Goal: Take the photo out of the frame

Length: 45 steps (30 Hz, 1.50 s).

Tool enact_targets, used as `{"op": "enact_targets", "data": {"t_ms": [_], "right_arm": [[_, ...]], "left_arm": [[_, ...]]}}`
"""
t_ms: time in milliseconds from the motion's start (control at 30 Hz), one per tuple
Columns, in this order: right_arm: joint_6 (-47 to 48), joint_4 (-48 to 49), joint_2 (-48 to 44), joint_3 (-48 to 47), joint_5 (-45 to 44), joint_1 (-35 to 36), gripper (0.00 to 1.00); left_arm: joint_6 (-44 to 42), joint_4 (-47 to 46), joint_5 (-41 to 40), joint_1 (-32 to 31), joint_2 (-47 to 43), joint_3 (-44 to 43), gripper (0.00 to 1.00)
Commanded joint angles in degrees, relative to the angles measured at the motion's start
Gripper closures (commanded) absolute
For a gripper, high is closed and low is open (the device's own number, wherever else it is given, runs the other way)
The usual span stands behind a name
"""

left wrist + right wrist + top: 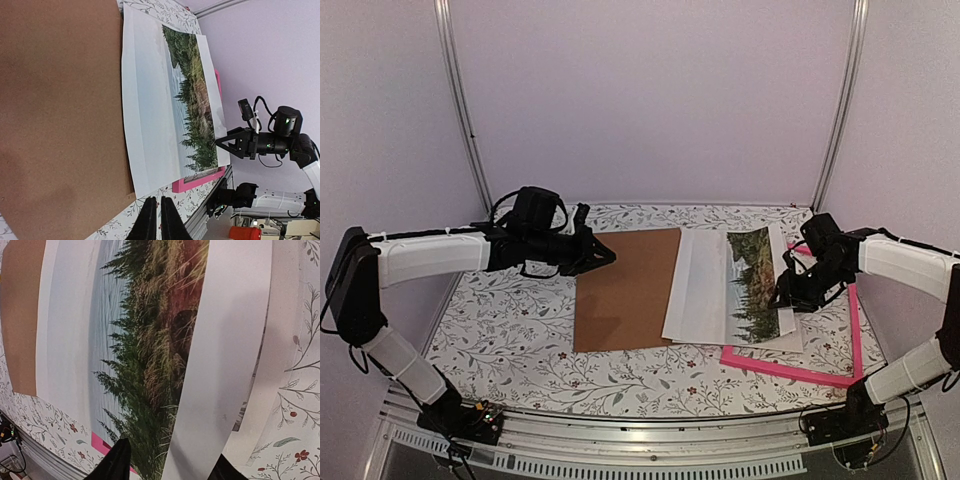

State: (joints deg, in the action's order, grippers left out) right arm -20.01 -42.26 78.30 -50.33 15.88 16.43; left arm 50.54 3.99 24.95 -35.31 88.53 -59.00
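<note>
The photo [715,285] [160,100] [150,340], a landscape with a wide white border, lies mid-table with its right edge bent up, its right part over the pink frame [790,367] [197,180] [99,442]. My right gripper [782,297] [170,452] is at the photo's right edge. It is open, its fingers wide apart on either side of the white border and dark trees. My left gripper [605,255] [155,199] hovers over the top left corner of the brown backing board [625,290] [60,110], shut with nothing in it.
The backing board lies left of the photo, and the photo's left edge overlaps it. A floral cloth [510,330] covers the table. Metal posts [460,100] and pale walls enclose the back and sides. A metal rail [650,425] runs along the near edge.
</note>
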Motion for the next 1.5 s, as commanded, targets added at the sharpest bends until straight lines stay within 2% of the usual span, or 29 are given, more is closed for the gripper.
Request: {"op": "enact_targets", "data": {"t_ms": [0,433,633,733,833,1000,1067,1167,1267,1467], "right_arm": [[0.34,-1.61,0.19,-2.69,-3.54,-0.33,0.43],[-0.96,-2.70,-0.16,-4.96,-7.76,-0.27,0.02],[-1.38,-1.00,-0.84,-5.84,-7.17,-0.26,0.01],[-1.61,0.42,-1.11,-6.61,-7.46,-0.33,0.01],[-2.10,2.65,-1.84,-7.17,-7.55,-0.28,0.01],[-3.01,7.54,-3.64,-7.79,-7.71,-0.26,0.01],[-3.18,9.72,-4.30,-7.79,-8.33,-0.26,0.01],[-3.53,13.42,-5.74,-7.28,-9.75,-0.27,0.01],[-3.85,17.06,-7.38,-6.45,-11.39,-0.34,0.01],[-4.50,27.19,-11.76,-1.80,-15.18,-0.32,0.01]], "left_arm": [[-1.23,0.32,-0.49,-0.73,0.14,-1.11,0.92],[-1.83,0.24,-1.28,-0.73,-0.94,-0.94,0.92],[-2.92,0.89,-3.10,-0.86,-1.96,-0.98,0.91],[-4.73,2.34,-5.22,-0.98,-2.75,-1.64,0.86],[-6.65,3.80,-7.57,-0.99,-3.82,-2.23,0.78],[-10.05,5.41,-13.37,-0.99,-6.49,-2.18,0.59],[-11.56,6.34,-16.64,-0.99,-7.64,-2.02,0.46],[-13.39,7.51,-21.18,-0.91,-9.51,-1.61,0.19],[-15.09,7.69,-24.66,-0.77,-11.57,-0.61,0.03],[-17.57,7.82,-34.10,-0.47,-15.65,1.44,0.01]]}}
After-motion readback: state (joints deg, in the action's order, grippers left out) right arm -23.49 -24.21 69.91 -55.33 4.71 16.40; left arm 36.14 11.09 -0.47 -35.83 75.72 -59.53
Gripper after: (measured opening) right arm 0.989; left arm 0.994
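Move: The photo's right border, near its near corner, lies between the right fingers, which are already opening; the photo's middle is about 7 cm ahead, 12 cm left and some 4 cm below. The white mat beneath it centres 10 cm left and 7 cm ahead, the pink frame 3 cm right and 2 cm ahead, the brown board 33 cm left and 6 cm ahead. From the left hand, the photo is 28 cm right, 3 cm ahead, 14 cm below. The photo's border comes free of the right fingers as they spread fully and edge a little outward to the right; that hand then climbs about 12 cm and goes some 9 cm forward, tipping up 30 degrees. Late on, the left hand opens from nearly shut to wide, drawing left and up off the brown board's middle, its wrist swinging with it. ##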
